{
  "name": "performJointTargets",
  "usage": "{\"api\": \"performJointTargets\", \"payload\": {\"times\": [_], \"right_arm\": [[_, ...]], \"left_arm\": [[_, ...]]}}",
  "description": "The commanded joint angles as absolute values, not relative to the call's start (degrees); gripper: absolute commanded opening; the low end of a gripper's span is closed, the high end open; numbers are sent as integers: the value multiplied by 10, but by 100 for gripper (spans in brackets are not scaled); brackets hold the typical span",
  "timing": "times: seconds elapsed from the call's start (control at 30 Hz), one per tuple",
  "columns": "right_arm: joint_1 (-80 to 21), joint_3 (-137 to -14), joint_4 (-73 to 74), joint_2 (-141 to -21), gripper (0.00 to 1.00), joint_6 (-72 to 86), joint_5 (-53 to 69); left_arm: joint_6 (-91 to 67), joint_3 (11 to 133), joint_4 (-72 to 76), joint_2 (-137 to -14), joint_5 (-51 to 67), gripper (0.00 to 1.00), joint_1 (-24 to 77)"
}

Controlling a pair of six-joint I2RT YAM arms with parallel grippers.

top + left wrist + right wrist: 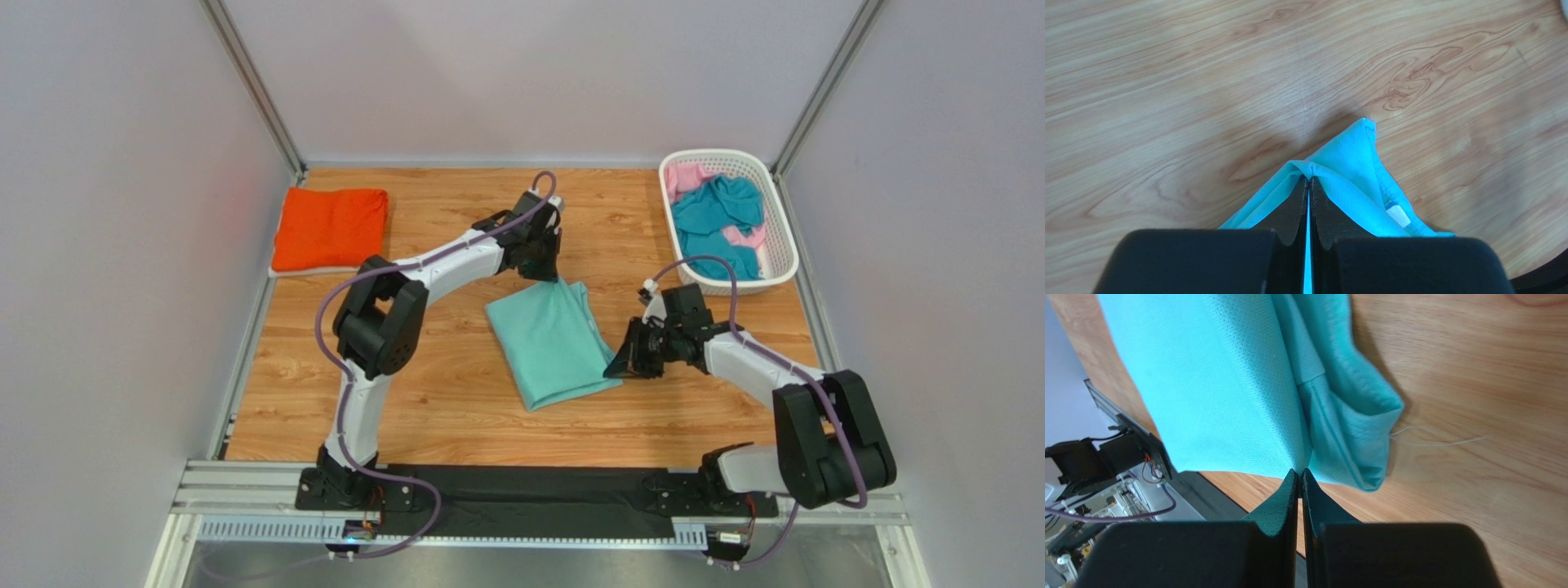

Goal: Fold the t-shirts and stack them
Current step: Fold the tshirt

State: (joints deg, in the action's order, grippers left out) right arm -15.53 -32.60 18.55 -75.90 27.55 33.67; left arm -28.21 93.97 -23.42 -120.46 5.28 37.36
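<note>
The mint-green t-shirt [552, 341] lies partly folded in the middle of the wooden table. My left gripper [545, 277] is at its far corner, shut on a pinch of the cloth [1352, 159] that runs between the jaws [1309, 179]. At the shirt's near right edge, my right gripper [617, 364] is shut on the hem [1217, 386], tips [1300, 473] pressed together on it. A folded orange t-shirt [331, 228] sits at the far left. Teal [718, 221] and pink [687, 180] t-shirts lie crumpled in the basket.
The white slotted basket [724, 154] stands at the far right corner. Grey walls close in the table on three sides. A black rail [540, 496] with the arm bases runs along the near edge.
</note>
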Motion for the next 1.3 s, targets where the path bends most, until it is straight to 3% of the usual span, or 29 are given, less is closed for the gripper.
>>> {"api": "performJointTargets", "payload": {"times": [0.0,0.17,0.3,0.43,0.5,0.53,0.57,0.6,0.63,0.73,0.8,1.03,1.13,1.27], "right_arm": [[-134,-309,171,-778,2,279,299],[-125,-305,170,-824,3,270,254],[-122,-307,166,-836,4,273,247],[-122,-337,215,-803,22,272,206],[-122,-364,256,-768,29,262,198],[-123,-373,271,-755,43,258,191],[-123,-386,285,-742,50,248,191],[-123,-406,313,-709,58,247,192],[-123,-416,324,-693,100,245,196],[-125,-448,363,-627,100,246,212],[-132,-461,384,-604,100,244,236],[-249,-485,332,-557,100,278,305],[-359,-488,251,-602,100,302,309],[-409,-474,168,-647,100,301,314]], "left_arm": [[-247,979,-234,-1234,63,0,385],[-235,1002,-225,-1273,50,1,397],[-236,1014,-237,-1295,42,9,398],[-235,1025,-236,-1297,45,20,398],[-233,1031,-236,-1286,47,33,398],[-230,1038,-238,-1273,48,40,399],[-229,1041,-240,-1264,47,50,399],[-229,1045,-244,-1254,47,53,399],[-228,1049,-246,-1244,51,55,399],[-225,1048,-250,-1176,64,65,400],[-228,1047,-268,-1149,60,98,400],[-237,950,-311,-1016,40,100,400],[-270,822,-295,-950,49,100,399],[-280,764,-261,-942,78,100,399]]}}
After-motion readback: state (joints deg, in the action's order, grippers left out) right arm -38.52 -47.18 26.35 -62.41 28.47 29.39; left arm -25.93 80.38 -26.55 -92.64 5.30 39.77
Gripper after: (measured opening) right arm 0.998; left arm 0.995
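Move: Both hands already pinch the folded turquoise t-shirt. For the left hand, its landing spot is about 3 cm right and 5 cm down, with the shirt's middle some 12 cm back and roughly level sideways. For the right hand, the spot is 2 cm right and 4 cm down, the shirt's middle about 10 cm left and 5 cm ahead. From the left hand, the basket sits some 33 cm right and 11 ahead, the orange stack 44 cm left and 10 ahead. Both hands, still pinching the t-shirt's far edge (left) and near right-hand corner (right), carry it down about 4 cm and 2 to 3 cm to the robot's right onto the table, then open wide and let go. They lift clear, the left by some 20 cm before drawing back and to its left and sinking a little at the end, the right by about 16 cm, its fingers tipping up some 20 degrees as it swings left and back over the near part of the shirt. ##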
